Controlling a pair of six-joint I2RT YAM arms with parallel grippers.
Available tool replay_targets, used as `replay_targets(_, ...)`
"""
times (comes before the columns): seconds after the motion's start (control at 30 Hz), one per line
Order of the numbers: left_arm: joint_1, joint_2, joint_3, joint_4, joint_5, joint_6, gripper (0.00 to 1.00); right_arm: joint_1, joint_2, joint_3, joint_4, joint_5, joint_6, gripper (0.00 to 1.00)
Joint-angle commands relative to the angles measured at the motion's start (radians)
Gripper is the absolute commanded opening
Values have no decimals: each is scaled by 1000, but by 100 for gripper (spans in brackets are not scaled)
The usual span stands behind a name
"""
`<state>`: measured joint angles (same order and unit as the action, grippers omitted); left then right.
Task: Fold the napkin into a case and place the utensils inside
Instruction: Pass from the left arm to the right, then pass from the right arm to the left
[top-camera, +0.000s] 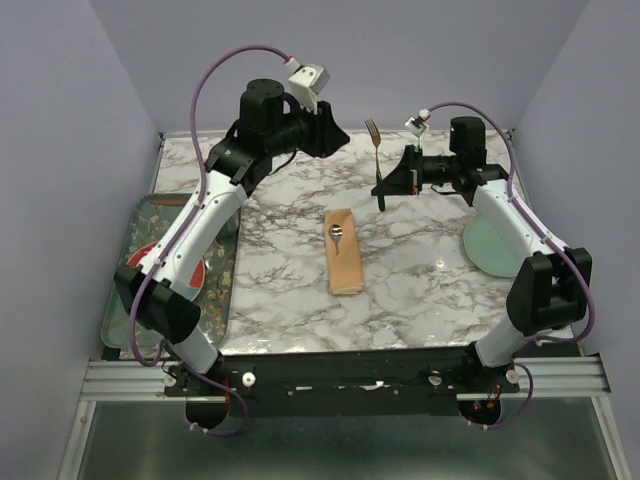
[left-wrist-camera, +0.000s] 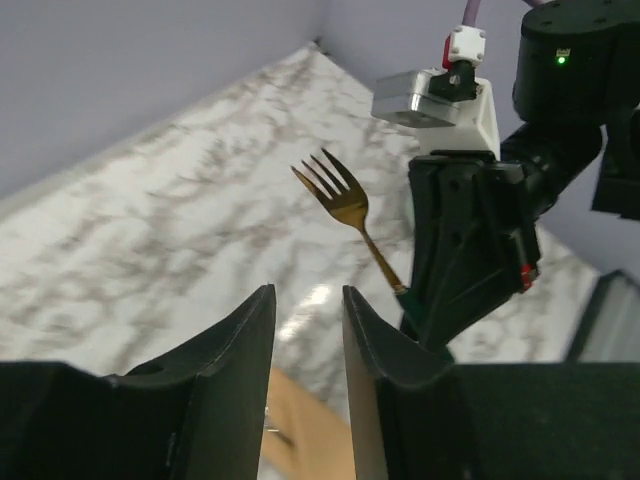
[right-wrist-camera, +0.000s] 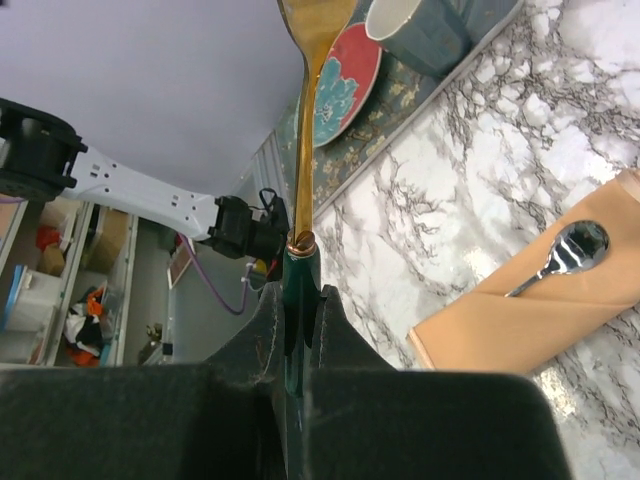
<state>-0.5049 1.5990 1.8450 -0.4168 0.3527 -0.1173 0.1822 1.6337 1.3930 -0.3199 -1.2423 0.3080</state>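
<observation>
The napkin (top-camera: 344, 253) lies folded into a narrow peach-orange case in the middle of the table, with a spoon (top-camera: 337, 234) poking out of its far end. In the right wrist view the case (right-wrist-camera: 540, 310) and spoon (right-wrist-camera: 570, 250) lie to the right. My right gripper (top-camera: 382, 188) (right-wrist-camera: 300, 290) is shut on the dark green handle of a gold fork (top-camera: 375, 140) (right-wrist-camera: 312, 100), held in the air beyond the case, tines pointing away. My left gripper (top-camera: 335, 135) (left-wrist-camera: 308, 330) hovers open and empty just left of the fork (left-wrist-camera: 340, 200), with the case (left-wrist-camera: 300, 430) below it.
A grey patterned tray (top-camera: 225, 290) at the table's left edge holds a red flowered plate (top-camera: 190, 275); the right wrist view also shows a blue-grey cup (right-wrist-camera: 420, 30) on it. A pale green plate (top-camera: 490, 245) lies at the right, under the right arm.
</observation>
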Motion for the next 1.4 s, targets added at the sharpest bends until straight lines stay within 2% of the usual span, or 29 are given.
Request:
replay_targets(0.0,3,50,-118,103,265,-556,40,13,-72,-48,174,-6,112,1)
replay_targets(0.13,-6,79,-142,145,279,-602,38,23,-86,-72,182,10,121,1)
replay_targets(0.5,-7,85,-194,315,351,-662,46,39,-94,-100,186,46,128,1)
replay_targets(0.7,-9,124,-150,282,325,-671,45,53,-94,-100,186,47,118,1)
replay_targets(0.83,-9,130,-139,280,319,-668,39,51,-86,-103,186,49,120,1)
replay_targets(1.0,-12,141,-130,257,304,-662,37,59,-78,-95,188,52,114,1)
replay_targets(1.2,-14,154,-115,240,296,-657,27,66,-71,-94,188,55,109,1)
replay_targets(1.27,-15,165,-104,236,299,-657,17,68,-66,-94,188,60,108,1)
replay_targets(1.33,-15,176,-98,224,292,-657,0,68,-61,-92,188,64,111,1)
replay_targets(1.37,-14,179,-93,214,282,-657,0,69,-60,-91,186,81,118,6)
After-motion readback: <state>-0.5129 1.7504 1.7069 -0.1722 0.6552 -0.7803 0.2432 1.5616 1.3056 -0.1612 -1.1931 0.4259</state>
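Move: The fork, held up by its green handle in my right fingers with the tines tipped upward, has its middle about 9 cm right of my left hand, 2 cm nearer me and some 9 cm lower. The folded napkin lies roughly 14 cm back, 1 cm right and 36 cm below my left hand, with the spoon on it about 12 cm back and level sideways. From my right hand, the fork's middle is about 4 cm ahead, 1 cm left and 4 cm up. I bring my half-open left hand about 7 cm to the right and 6 cm down onto the fork, dipping a little too low before rising back, and roll the wrist some 40 degrees, counter-clockwise seen from behind the hand. My right hand keeps its grip and eases the fork about 2 cm left and slightly back. At the end my left fingers shut on the fork's metal neck, below the tines. ##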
